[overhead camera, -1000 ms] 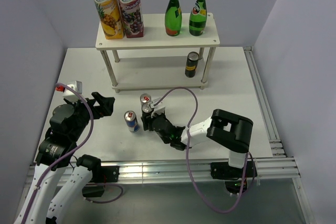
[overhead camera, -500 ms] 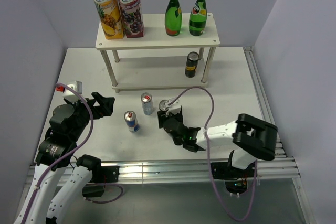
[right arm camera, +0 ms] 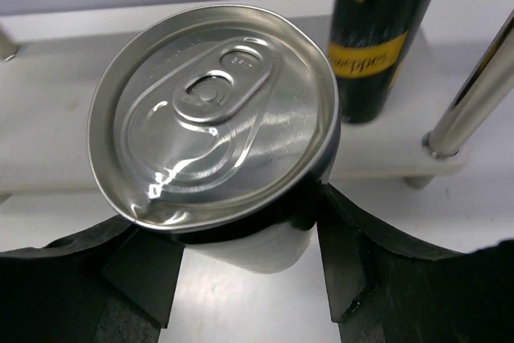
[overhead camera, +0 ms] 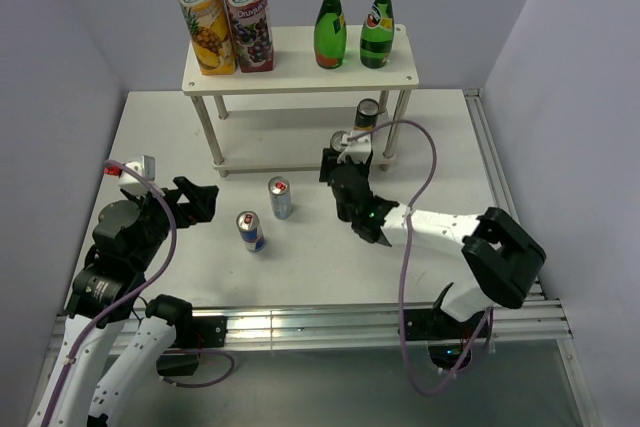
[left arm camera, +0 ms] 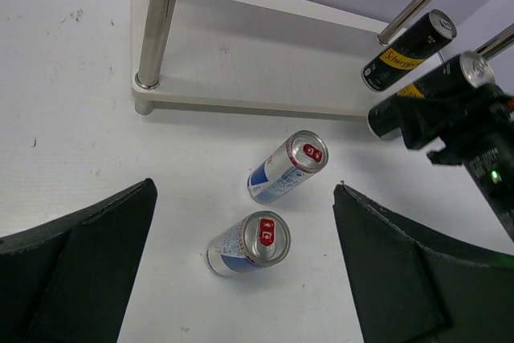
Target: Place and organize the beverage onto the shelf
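The white shelf (overhead camera: 295,59) stands at the back. On its lower board (left arm camera: 265,70) a black-and-yellow can (overhead camera: 367,122) stands at the right end. My right gripper (overhead camera: 341,152) is shut on a second black can (right arm camera: 213,118), held upright just in front of that board, left of the standing can (right arm camera: 381,30). The left wrist view shows the held can (left arm camera: 434,90) too. Two silver-blue cans (overhead camera: 280,197) (overhead camera: 249,231) stand on the table. My left gripper (overhead camera: 195,197) is open, and the nearer can (left arm camera: 249,242) stands to the right of its fingers (left arm camera: 88,263).
On the shelf's top board stand two juice cartons (overhead camera: 205,12) (overhead camera: 248,9) at the left and two green bottles (overhead camera: 330,27) (overhead camera: 377,25) at the right. Thin shelf legs (overhead camera: 397,122) frame the lower tier. A metal rail (overhead camera: 500,197) runs along the table's right edge.
My right gripper closed on the black can beside the silver-blue cans and carried it up and right to the shelf's lower tier. The left arm stayed still.
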Controlling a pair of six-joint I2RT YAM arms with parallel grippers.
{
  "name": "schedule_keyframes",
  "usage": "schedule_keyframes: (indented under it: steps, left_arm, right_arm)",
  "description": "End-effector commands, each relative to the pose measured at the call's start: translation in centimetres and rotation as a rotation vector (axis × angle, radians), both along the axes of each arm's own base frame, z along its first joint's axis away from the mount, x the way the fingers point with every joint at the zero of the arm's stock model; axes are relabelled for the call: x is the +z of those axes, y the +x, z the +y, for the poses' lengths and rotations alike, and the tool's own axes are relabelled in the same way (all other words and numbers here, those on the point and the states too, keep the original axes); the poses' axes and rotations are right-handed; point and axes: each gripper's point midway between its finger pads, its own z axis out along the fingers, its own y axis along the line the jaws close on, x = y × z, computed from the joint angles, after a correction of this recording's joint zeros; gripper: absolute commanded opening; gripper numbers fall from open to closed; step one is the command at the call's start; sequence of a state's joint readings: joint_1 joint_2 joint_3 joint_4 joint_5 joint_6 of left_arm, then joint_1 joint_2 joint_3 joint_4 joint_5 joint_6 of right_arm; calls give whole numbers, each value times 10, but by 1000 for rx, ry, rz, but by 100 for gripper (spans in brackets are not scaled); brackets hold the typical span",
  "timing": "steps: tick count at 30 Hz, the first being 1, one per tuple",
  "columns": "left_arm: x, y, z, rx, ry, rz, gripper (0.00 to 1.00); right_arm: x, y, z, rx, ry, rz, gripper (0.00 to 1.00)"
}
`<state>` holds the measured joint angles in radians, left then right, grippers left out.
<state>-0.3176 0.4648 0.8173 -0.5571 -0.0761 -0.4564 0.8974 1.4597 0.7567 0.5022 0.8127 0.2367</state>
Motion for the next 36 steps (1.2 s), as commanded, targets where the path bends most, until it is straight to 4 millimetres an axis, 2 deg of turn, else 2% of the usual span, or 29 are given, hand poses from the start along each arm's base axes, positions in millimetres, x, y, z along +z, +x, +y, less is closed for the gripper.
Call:
schedule_keyframes:
  steps: [1, 2, 4, 9, 10, 12, 16, 22, 27, 28, 29, 30, 31, 33, 36]
  left_arm:
    - [8, 1, -1, -14, 4, -46, 99]
    - [8, 1, -1, -14, 4, -46, 99]
    - [8, 2, -2, -18, 5, -43, 99]
    - [8, 1, -1, -15, 4, -46, 99]
    - [8, 1, -1, -15, 3, -46, 99]
    - [8, 1, -1, -15, 5, -46, 99]
    - [8, 1, -2, -21, 4, -46, 99]
    - [6, 2, -3, -25, 5, -40, 99]
    - [6, 2, -4, -26, 5, -40, 99]
    - [7, 2, -4, -26, 5, -41, 99]
    - [7, 2, -3, -25, 5, -40, 99]
    - [6, 2, -4, -26, 6, -38, 99]
    - [6, 2, -3, -25, 6, -38, 99]
    - [7, 2, -3, -23, 6, -40, 99]
    - [6, 2, -3, -20, 7, -37, 99]
  right_arm:
    - [51, 40, 11, -4, 101, -101, 0]
    - [51, 50, 6, -20, 93, -101, 0]
    - [52, 68, 14, -10, 79, -97, 0]
    - [50, 105, 20, -31, 51, -96, 0]
    - [46, 113, 24, -38, 45, -91, 0]
    - [43, 123, 22, -60, 43, -87, 0]
    - [22, 146, 17, -117, 52, -51, 0]
    - [6, 161, 7, -178, 76, -24, 0]
    - [3, 163, 7, -181, 84, -20, 0]
    - [2, 162, 6, -178, 83, -12, 3]
    - [2, 162, 7, -174, 86, -10, 16]
    - [2, 160, 8, -162, 85, -7, 34]
    - [3, 159, 8, -156, 89, -9, 63]
    - [3, 156, 8, -146, 90, -9, 88]
    - [2, 149, 9, -123, 86, -3, 100]
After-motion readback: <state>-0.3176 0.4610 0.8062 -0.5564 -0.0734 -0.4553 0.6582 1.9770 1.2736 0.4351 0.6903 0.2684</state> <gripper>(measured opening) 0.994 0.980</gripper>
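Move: The dark can already in the right fingers is bound for a free spot on the shelf's lower board, about 15 cm ahead of this hand, 1 cm left and 4 cm lower. The standing dark can is about 13 cm ahead, 6 cm right and 4 cm lower; the front right shelf leg's foot about 8 cm ahead, 12 cm right and 7 cm lower. A silver can is some 3 cm back, 13 cm left, 11 cm lower. From the left hand the spot lies roughly 28 cm ahead, 29 cm right, 14 cm lower. The held dark can is carried forward by the right hand some 15 cm under the upper board, nearly level at first, then sinking about 4 cm onto the lower board just left of the standing dark can, while the hand turns slightly clockwise. There the hand stops and the fingers open wide, letting go of the can. ##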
